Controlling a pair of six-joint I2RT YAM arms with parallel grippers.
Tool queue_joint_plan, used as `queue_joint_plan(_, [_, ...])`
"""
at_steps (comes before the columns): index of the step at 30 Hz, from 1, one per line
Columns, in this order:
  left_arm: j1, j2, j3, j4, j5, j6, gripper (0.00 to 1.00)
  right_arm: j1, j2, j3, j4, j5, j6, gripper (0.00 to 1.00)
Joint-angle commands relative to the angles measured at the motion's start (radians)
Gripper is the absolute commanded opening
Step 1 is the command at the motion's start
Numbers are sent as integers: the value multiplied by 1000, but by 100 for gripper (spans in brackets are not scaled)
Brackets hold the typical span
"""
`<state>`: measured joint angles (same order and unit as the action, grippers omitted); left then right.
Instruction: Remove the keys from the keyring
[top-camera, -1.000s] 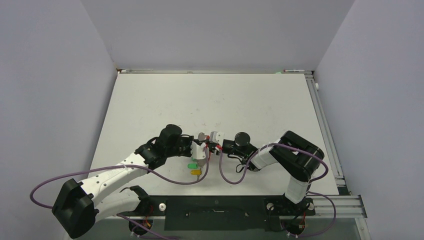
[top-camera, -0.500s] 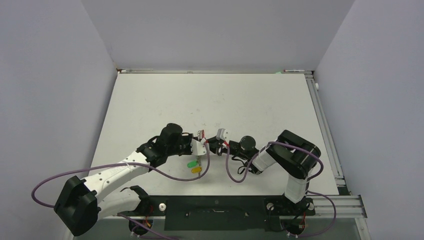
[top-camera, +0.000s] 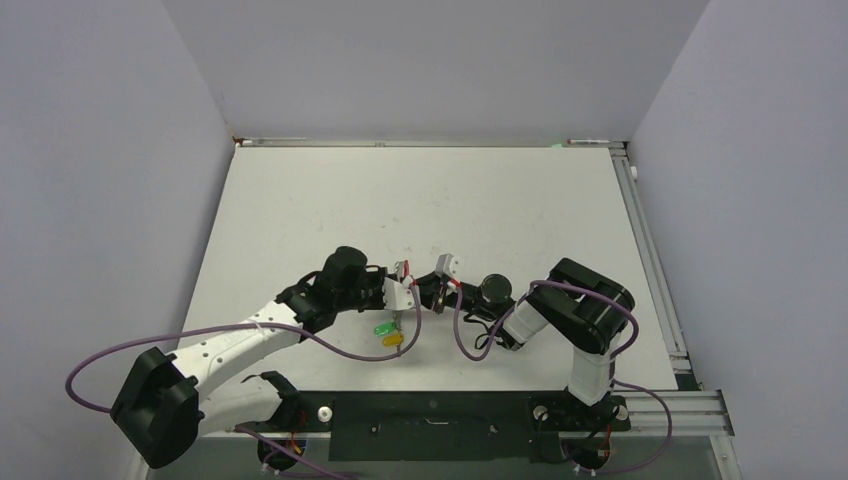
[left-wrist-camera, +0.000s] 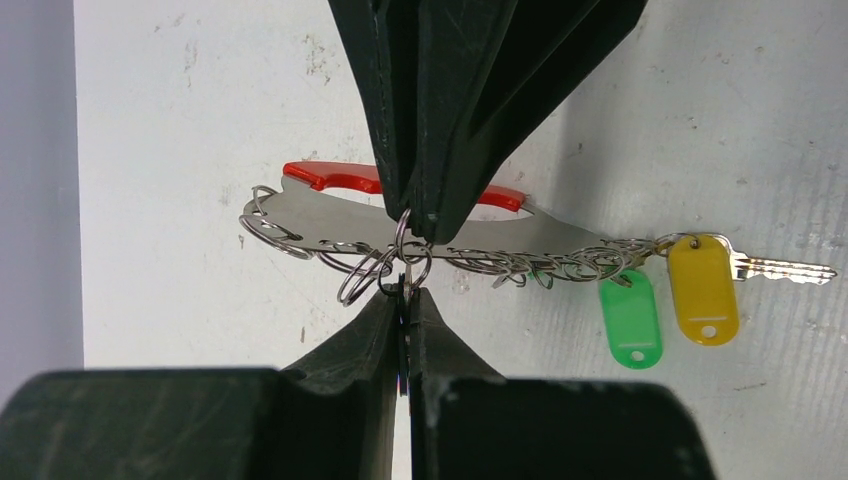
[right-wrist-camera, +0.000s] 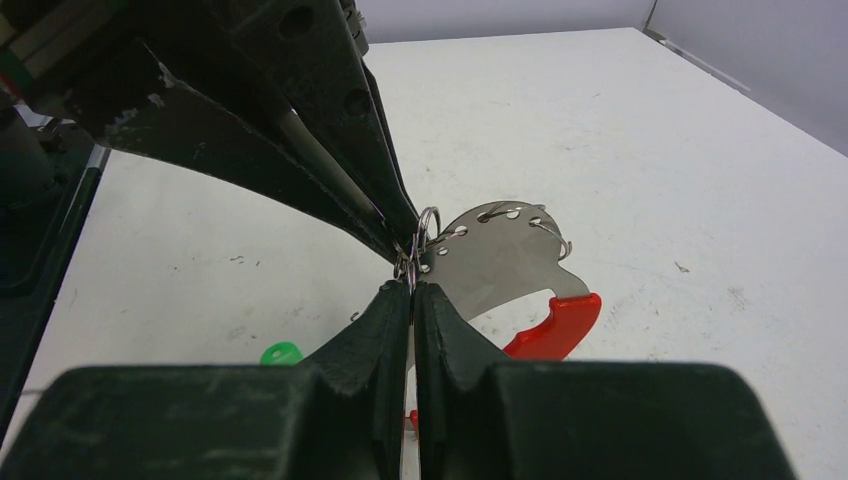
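The keyring hangs between both grippers just above the table, a grey perforated band (left-wrist-camera: 330, 225) with a red half (left-wrist-camera: 335, 177); it also shows in the right wrist view (right-wrist-camera: 490, 260). Several small split rings hang along it. A key (left-wrist-camera: 775, 268) with a yellow tag (left-wrist-camera: 703, 290) and a green tag (left-wrist-camera: 630, 320) trail off to one side. My left gripper (left-wrist-camera: 405, 292) is shut on a thin flat piece, seemingly a key seen edge-on, hanging from a small ring. My right gripper (right-wrist-camera: 411, 288) is shut on a small split ring, tip to tip with the left gripper (right-wrist-camera: 400, 240).
In the top view the grippers meet at the table's near middle (top-camera: 418, 288), with the green tag (top-camera: 382, 329) and the yellow tag (top-camera: 393, 341) on the white table (top-camera: 420, 200) just below. Purple cables loop beside both arms. Grey walls enclose the table.
The right gripper has turned a little, staying tip to tip with the left gripper. The tags have hardly moved. Both grippers stay shut.
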<state>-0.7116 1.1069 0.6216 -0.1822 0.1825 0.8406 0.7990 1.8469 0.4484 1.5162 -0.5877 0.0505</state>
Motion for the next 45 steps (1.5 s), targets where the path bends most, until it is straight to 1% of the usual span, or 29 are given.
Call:
queue_joint_plan(1, [11,11,3,-9,-21,-30,0,-9,18,2,263,-9,7,5])
queue_joint_plan(4, [34,13,23,-48,-10,-46,0,-9,11,12,265,-28,-17,5])
queue_joint_plan(8, [90,15,56,-118,45,-44,0,-9,-18,-2,268,-76,-29,5])
queue_joint_plan(11, [93,21,67,-143,79,-41,0,-12,-39,-9,267,-85,-14,5])
queue_joint_plan(15, [83,30,70,-130,122,-47,0,-13,-38,-1,264,-68,29,5])
queue_joint_plan(20, [42,49,95,-128,138,-55,0,-13,10,15,263,-64,63,5])
queue_joint_plan(24, [41,62,100,-109,138,-63,0,-17,46,31,264,-76,63,5])
queue_joint_plan(28, [57,56,110,-140,152,-65,0,-20,89,72,263,-96,68,5])
queue_joint_plan(29, [63,52,115,-148,159,-66,0,-23,98,79,263,-98,68,6])
queue_joint_plan(31, [73,44,128,-167,159,-54,0,-39,110,88,263,-112,78,15])
queue_joint_plan(33, [78,33,138,-178,157,-37,0,-51,110,87,265,-121,76,19])
queue_joint_plan(35, [80,26,144,-185,157,-17,0,-62,108,86,266,-137,72,27])
queue_joint_plan(37, [81,23,151,-199,157,15,0,-69,103,87,262,-149,69,29])
queue_joint_plan(42, [84,22,169,-224,144,101,0,-72,55,97,168,-195,18,33])
queue_joint_plan(45, [93,23,183,-246,150,161,0,-72,14,114,37,-251,-37,35])
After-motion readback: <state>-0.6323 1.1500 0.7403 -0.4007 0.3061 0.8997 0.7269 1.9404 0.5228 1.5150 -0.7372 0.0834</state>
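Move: The small split ring is still pinched between my right fingertips, about 1 cm ahead, right and above my shut left fingertips, which keep their own grip on this ring bundle. From my left hand, the red handle is some 3 cm ahead and 5 cm below, neither left nor right; the yellow tag is around 8 cm back, 2 cm left and 7 cm below. The green tag lies about 6 cm back, 4 cm left and 7 cm below. I keep the rings pinched in my left hand, shift it slightly left, sink it about 1.5 cm while tipping it some 10 degrees down, then lift it back up. My right hand eases back 1 cm, then heads forward about 2.5 cm and down 1.5 cm beside the plate, opening its fingers to a third and letting go of the ring. ##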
